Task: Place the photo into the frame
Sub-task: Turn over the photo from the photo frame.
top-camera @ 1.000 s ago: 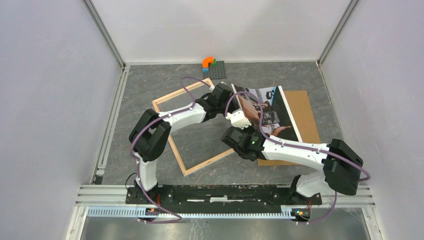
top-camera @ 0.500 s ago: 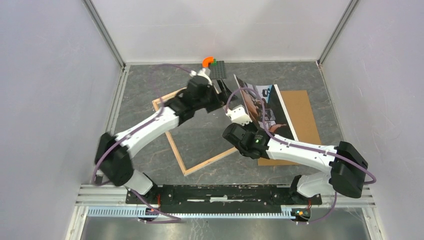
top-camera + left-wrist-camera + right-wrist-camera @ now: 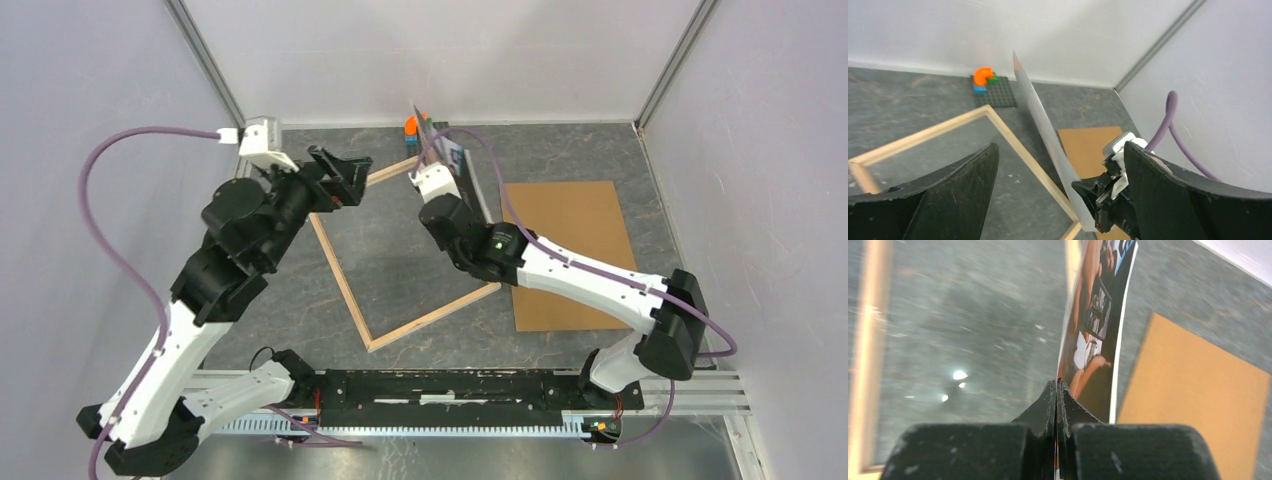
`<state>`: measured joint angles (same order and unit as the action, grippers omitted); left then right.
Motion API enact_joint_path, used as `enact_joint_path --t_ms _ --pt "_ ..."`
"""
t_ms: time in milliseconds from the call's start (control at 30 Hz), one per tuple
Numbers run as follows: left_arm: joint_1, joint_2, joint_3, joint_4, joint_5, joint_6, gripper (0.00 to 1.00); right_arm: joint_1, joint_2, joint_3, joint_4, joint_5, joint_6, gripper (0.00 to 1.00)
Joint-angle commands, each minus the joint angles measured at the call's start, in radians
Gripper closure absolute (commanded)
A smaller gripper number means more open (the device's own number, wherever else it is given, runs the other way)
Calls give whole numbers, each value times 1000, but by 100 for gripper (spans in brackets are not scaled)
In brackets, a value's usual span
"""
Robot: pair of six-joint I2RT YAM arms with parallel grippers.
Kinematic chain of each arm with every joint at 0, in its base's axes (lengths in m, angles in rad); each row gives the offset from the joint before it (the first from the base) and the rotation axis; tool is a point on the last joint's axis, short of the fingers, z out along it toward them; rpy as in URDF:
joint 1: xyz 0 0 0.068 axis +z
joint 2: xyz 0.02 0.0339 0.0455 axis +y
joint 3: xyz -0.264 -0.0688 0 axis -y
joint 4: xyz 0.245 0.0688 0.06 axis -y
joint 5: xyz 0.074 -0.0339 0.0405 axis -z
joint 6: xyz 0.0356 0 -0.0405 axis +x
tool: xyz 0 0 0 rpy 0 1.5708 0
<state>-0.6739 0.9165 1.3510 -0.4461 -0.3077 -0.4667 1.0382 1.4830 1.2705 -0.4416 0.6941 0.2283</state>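
Note:
The photo (image 3: 453, 153) stands nearly upright, pinched at its lower edge by my right gripper (image 3: 441, 166), above the far corner of the frame (image 3: 345, 290). In the right wrist view the gripper (image 3: 1056, 390) is shut on the photo (image 3: 1098, 315), whose printed face shows people and a white margin. In the left wrist view the photo (image 3: 1045, 130) shows edge-on as a pale sheet. The frame of pale wood lies flat on the table, also seen in the left wrist view (image 3: 1018, 145). My left gripper (image 3: 345, 176) is open and empty, raised left of the photo (image 3: 1060, 146).
A plain brown backing board (image 3: 570, 250) lies flat right of the frame, also in the wrist views (image 3: 1093, 145) (image 3: 1193, 400). A dark brick plate with an orange piece (image 3: 412, 125) (image 3: 984, 76) sits at the back wall. Enclosure walls stand on three sides.
My left arm has let go, pulled back left and risen, gripper open. My right gripper has swung the photo upright and carried it toward the back, off the backing board.

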Motion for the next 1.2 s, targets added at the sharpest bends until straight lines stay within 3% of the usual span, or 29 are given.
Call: enact_joint_path --t_ms 0,300,400,633,833,1167 --pt "0 -61 -11 -24 -132 132 0 23 68 214 43 -222 -31 100" --pt "0 -157 28 -34 -169 180 0 -5 140 487 135 -638 85 100" --pt "0 -177 32 -32 -190 202 0 -107 102 357 337 -857 250 100" --pt "0 -206 -10 -24 -235 250 0 -363 129 -29 725 -1143 540 100" --pt "0 -182 -89 17 -257 310 0 -484 184 -285 870 -1189 595 100" --pt "1 -99 -197 71 -234 373 0 -547 195 -418 842 -1121 517 100"
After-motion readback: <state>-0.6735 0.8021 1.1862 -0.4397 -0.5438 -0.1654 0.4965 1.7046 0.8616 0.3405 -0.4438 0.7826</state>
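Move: The right hand already pinches the photo, which stands nearly on edge. The middle of the wooden frame it is taken to lies about 12 cm to this hand's left, 3 cm ahead and some 17 cm below. On the table, the brown board is about 25 cm to the hand's right and 2 cm ahead; the brick plate is some 30 cm ahead and 6 cm left. From the left hand, the frame's middle is roughly 14 cm right, 6 cm ahead and 39 cm below. Keeping its pinch on the photo's edge, the right hand sweeps left and up some 15 cm each way, then swings back right and down about 27 cm, slightly forward, to the frame's right side. It rolls left side up, ending about 60 degrees turned with the fingers pointing left. The open left hand backs off left and slightly up, about 8 cm, then dips forward and down, rolling some 20 degrees. ##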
